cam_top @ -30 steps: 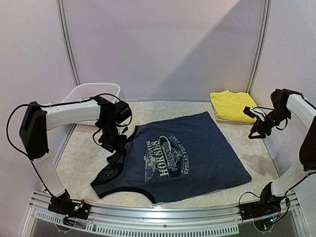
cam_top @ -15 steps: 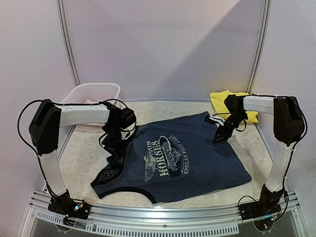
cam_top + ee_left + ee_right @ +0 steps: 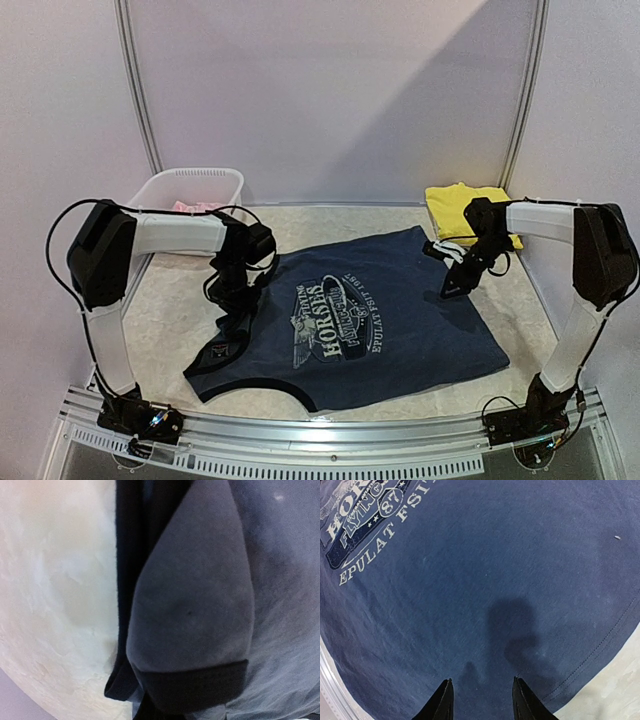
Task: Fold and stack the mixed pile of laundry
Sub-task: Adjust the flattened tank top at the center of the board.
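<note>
The navy tank top (image 3: 370, 320) with a white horse print lies flat across the middle of the table, its print sideways in the top view. My left gripper (image 3: 233, 300) is down on its left shoulder strap and shut on it. In the left wrist view the strap (image 3: 190, 605) with its dark trim bunches up close to the camera and hides the jaws. My right gripper (image 3: 453, 284) hovers open just above the top's far right corner, with its fingertips (image 3: 442, 700) apart over the cloth near the stitched hem (image 3: 600, 645).
A folded yellow garment (image 3: 465, 208) lies at the back right, behind the right arm. A white plastic basket (image 3: 165, 187) stands at the back left with a pink garment (image 3: 195, 207) inside. Side walls stand close on both sides of the table.
My left gripper has shut on the shoulder strap. The right arm has swung in from the right wall to over the tank top's far right corner.
</note>
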You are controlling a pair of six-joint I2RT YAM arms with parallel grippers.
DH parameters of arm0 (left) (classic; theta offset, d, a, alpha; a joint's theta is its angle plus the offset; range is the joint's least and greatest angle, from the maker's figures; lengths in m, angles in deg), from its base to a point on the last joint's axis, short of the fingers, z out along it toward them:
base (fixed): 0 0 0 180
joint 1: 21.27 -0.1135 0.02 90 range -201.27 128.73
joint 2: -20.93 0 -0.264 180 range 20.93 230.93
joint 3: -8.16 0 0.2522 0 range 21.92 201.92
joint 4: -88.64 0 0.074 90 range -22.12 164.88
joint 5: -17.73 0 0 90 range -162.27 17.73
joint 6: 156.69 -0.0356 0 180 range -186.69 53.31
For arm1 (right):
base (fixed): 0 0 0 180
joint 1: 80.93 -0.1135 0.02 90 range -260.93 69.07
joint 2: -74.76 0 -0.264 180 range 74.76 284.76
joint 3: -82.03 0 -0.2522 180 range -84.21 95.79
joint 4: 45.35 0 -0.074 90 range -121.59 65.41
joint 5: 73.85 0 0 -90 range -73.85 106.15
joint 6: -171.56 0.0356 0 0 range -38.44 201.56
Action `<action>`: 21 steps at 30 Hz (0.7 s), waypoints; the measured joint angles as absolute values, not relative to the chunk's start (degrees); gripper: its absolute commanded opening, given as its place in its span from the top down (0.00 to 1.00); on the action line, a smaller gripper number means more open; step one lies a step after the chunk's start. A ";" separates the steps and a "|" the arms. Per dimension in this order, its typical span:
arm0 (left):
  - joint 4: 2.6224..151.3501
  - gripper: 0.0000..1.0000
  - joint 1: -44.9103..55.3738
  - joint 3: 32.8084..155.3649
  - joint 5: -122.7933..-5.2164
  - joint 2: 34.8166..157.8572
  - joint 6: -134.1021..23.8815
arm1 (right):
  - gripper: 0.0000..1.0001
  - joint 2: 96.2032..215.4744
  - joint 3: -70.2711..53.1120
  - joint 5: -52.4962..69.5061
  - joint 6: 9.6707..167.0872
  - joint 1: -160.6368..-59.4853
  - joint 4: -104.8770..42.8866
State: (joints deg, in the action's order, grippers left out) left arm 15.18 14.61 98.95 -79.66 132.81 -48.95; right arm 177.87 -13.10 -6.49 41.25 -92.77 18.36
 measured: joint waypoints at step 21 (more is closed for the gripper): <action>8.62 0.61 12.27 103.11 -91.80 126.45 -49.81 | 0.59 177.23 -14.98 -5.15 42.10 -92.77 16.79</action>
State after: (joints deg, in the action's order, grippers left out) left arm 8.62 12.27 103.11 -91.80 126.45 -49.81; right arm 177.23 -14.98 -5.15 42.10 -92.77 16.79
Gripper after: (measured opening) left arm 0.390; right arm 0.406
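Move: The left fingers are shut on the tank top's far shoulder strap, right at the hand point. From there the horse print is about 17 cm right and 3 cm back, the far armhole corner some 12 cm ahead and 7 cm right, and the near shoulder roughly 17 cm back and 7 cm left, all just below. From the right hand, hovering open over the hem end, the strap lies about 38 cm left, 5 cm back and 5 cm lower. Left hand pulls the strap up 11 cm and forward 9, opens to let go, then draws back and down. ##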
